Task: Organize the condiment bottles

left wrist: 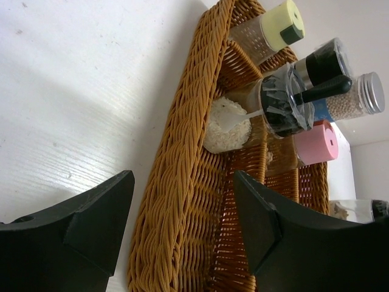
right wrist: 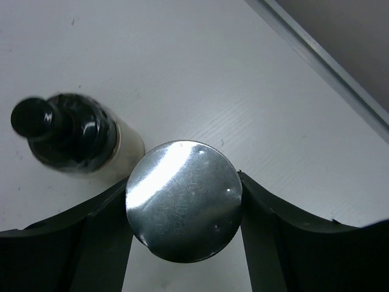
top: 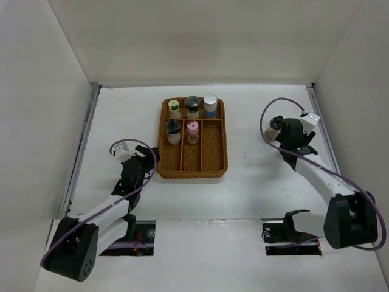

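The wicker tray (top: 213, 159) holds several condiment bottles: a yellow-green lid (top: 174, 107), a black lid (top: 192, 104) and a silver lid (top: 210, 103) at the back, with a black-topped jar (top: 174, 131) and a pink lid (top: 192, 131) in front of them. My left gripper (left wrist: 183, 182) stands open astride the tray's left wall (left wrist: 182, 152), one finger outside and one inside, white table showing beside the wall. At the right, my right gripper (right wrist: 182, 204) is shut on a silver-lidded bottle (right wrist: 182, 194), both fingers against the lid. A black-topped jar (right wrist: 70, 134) stands just left of it.
The tray's front right compartment holds no bottles. A metal rail (right wrist: 328, 61) along the right wall runs close behind my right gripper. White walls enclose the table on the left, back and right.
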You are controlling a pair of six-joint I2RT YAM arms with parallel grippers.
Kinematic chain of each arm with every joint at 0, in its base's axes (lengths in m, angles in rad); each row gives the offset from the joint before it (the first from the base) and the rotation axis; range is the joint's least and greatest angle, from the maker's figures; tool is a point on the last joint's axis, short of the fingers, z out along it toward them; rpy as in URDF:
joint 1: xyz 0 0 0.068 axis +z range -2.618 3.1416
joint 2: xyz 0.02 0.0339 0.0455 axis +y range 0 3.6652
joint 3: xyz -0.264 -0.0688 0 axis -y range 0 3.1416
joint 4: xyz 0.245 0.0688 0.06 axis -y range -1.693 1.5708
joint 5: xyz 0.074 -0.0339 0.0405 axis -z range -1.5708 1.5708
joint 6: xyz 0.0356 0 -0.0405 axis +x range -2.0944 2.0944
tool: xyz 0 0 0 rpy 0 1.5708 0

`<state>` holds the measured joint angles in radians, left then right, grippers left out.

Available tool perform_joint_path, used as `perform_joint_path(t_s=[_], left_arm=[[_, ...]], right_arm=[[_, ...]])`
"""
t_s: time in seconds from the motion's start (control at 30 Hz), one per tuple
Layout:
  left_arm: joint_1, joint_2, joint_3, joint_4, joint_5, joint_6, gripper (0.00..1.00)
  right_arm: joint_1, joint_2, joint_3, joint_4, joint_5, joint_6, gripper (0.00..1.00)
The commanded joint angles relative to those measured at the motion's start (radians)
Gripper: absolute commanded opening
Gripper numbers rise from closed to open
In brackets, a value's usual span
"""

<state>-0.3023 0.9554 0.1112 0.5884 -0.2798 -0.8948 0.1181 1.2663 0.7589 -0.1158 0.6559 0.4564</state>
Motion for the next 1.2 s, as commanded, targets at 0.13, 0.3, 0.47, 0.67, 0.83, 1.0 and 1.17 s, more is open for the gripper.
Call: perform_joint_path(t_s=[0.13, 0.3, 0.47, 0.67, 0.83, 1.0, 1.17], left_arm=[[-0.008, -0.012, 0.010, 0.053, -0.002, -0.001, 0.65], [-0.007, -0.015, 0.010, 0.051, -0.007, 0.002, 0.65], [0.001, -0.015, 0.012, 0.050, -0.006, 0.005, 0.65], [0.012, -0.046, 0.002, 0.041, -0.007, 0.010, 0.65], [0.012, -0.041, 0.004, 0.037, -0.009, 0.010, 0.65], [0.010, -0.032, 0.007, 0.042, -0.012, 0.008, 0.65], [0.009, -0.017, 0.010, 0.047, -0.009, 0.007, 0.65]], right_arm=[[0.185, -0.234, -0.026, -0.051, 0.117, 0.021, 0.47], [0.352, -0.229, 0.103, -0.085, 0.094, 0.015, 0.46], [0.545, -0.052, 0.272, 0.083, 0.007, -0.085, 0.46], [0.645, 0.226, 0.495, 0.177, -0.044, -0.176, 0.45], [0.653, 0.364, 0.605, 0.189, -0.053, -0.228, 0.45], [0.648, 0.424, 0.600, 0.220, -0.053, -0.222, 0.46], [0.630, 0.492, 0.579, 0.245, -0.058, -0.197, 0.46]])
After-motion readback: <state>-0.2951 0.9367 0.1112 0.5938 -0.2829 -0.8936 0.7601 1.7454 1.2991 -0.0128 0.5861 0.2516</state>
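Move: The right hand already grips the silver-capped bottle. The empty spot for it, the far end of the basket's right-hand long compartment, lies some 33 cm to the left, 7 cm ahead and about 5 cm lower. The black-capped bottle stands close, about 6 cm ahead and 6 cm left. At the basket, the blue-label bottle is roughly 8 cm beyond the spot, the pink-capped bottle 8 cm left of it. From the left hand the spot is some 10 cm ahead and 28 cm right. Keeping its pinch on the silver-capped bottle, the right hand first draws back about 3 cm, rounding the near side of the black-capped bottle, then sweeps fast left and up to the basket, some 33 cm, curving forward and turning roughly 45 degrees counter-clockwise. Over the right-hand compartment it slows and sinks about 6 cm, easing slightly forward. ##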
